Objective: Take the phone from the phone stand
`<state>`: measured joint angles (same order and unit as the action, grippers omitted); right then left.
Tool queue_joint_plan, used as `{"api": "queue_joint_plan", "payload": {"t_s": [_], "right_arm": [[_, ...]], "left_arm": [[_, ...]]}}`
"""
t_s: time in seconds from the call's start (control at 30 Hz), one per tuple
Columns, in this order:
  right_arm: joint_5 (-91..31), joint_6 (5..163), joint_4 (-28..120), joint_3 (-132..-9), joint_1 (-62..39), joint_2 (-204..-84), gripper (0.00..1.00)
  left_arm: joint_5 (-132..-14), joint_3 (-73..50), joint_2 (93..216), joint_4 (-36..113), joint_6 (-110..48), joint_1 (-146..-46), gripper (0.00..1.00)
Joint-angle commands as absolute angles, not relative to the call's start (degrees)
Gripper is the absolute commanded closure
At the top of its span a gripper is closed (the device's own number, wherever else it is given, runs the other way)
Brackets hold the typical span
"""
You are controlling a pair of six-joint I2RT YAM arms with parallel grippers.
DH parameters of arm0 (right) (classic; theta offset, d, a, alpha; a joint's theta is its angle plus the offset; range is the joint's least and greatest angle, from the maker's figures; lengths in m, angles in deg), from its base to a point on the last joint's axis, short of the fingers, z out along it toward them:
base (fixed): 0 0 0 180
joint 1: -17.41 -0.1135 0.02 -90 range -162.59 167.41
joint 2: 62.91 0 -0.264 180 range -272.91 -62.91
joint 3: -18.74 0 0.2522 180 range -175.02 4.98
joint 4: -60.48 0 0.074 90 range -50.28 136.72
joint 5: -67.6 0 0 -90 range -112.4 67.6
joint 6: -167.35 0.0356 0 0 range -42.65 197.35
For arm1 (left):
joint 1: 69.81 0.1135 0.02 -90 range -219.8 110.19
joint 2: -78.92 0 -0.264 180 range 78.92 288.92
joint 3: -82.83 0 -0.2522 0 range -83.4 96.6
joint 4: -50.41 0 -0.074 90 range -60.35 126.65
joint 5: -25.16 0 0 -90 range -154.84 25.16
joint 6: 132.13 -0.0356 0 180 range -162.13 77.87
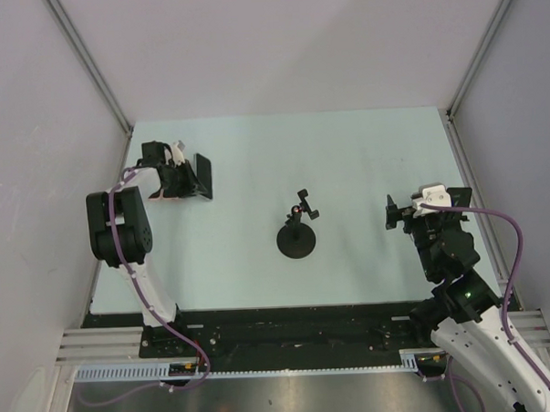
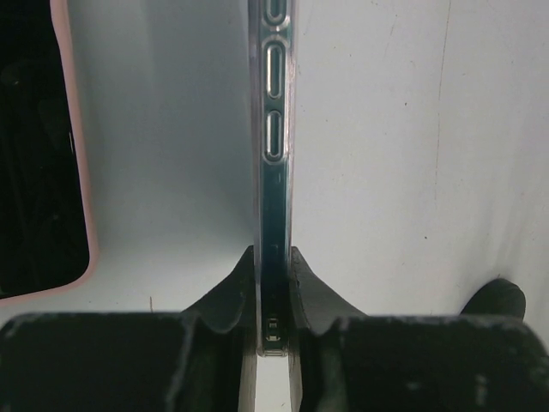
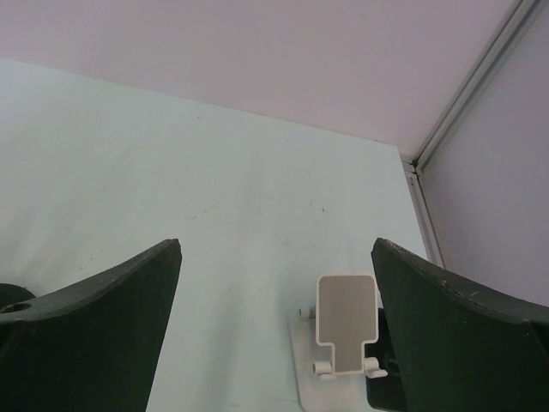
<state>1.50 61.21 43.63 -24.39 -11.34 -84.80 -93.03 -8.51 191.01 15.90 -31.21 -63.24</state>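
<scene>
My left gripper [image 1: 187, 180] at the table's far left is shut on a phone [image 1: 203, 177] in a clear case, held on edge. In the left wrist view the phone [image 2: 274, 129] runs straight up between my fingers [image 2: 232, 292], side buttons showing. A black phone stand [image 1: 296, 237] with a round base and an empty clamp stands mid-table. My right gripper [image 3: 274, 257] is open and empty at the right side [image 1: 426, 213]. It is over a white phone stand [image 3: 346, 322] with a bare grey pad.
A second phone in a pink case [image 2: 34, 172], screen dark, lies just left of the held phone. Grey walls and metal corner posts [image 1: 474, 65] bound the pale table [image 1: 346, 157]. A dark object [image 3: 383, 388] sits right of the white stand.
</scene>
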Motion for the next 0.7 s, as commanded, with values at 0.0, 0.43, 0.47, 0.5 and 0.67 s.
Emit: {"api": "queue_joint_plan", "payload": {"t_s": [0.0, 0.43, 0.47, 0.5, 0.67], "right_arm": [[1.1, 61.7, 46.1, -24.3, -11.2, -84.7, 0.02], [0.0, 61.9, 46.1, -24.2, -11.2, -85.4, 0.02], [-0.1, 61.9, 46.1, -24.2, -11.2, -85.5, 0.02], [-0.2, 61.9, 46.1, -24.2, -11.2, -85.5, 0.02], [-0.4, 61.8, 46.1, -24.2, -11.2, -85.7, 0.02]], "left_arm": [[-93.7, -5.9, 190.9, 16.7, -33.4, -63.0, 0.79], [-84.4, -6.4, 187.3, 15.9, -34.7, -63.0, 0.49], [-84.2, -6.5, 187.3, 15.9, -34.9, -63.0, 0.49], [-83.6, -6.5, 187.2, 15.9, -34.9, -63.1, 0.49], [-80.9, -6.9, 186.0, 15.9, -34.6, -65.1, 0.34]]}}
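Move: Between the left fingers the clear-cased phone still stands on its long side, pinched near its near end, its middle about 6 cm ahead and a touch to the right. The nearer pink-cased phone lies some 8 cm left and 6 cm ahead, the farther one about 17 cm left and 6 cm ahead, both roughly 3 cm lower. From the right hand, the clear-cased phone is about 25 cm ahead, 58 cm left and 24 cm below. Opening from its narrow pinch to a little over half wide, the left gripper lets go of the clear-cased phone's near end. As the fingers part, the hand shifts about 2.5 cm left towards the nearer pink-cased phone, staying low, and rolls some 10 degrees so the fingers point more steeply down. ##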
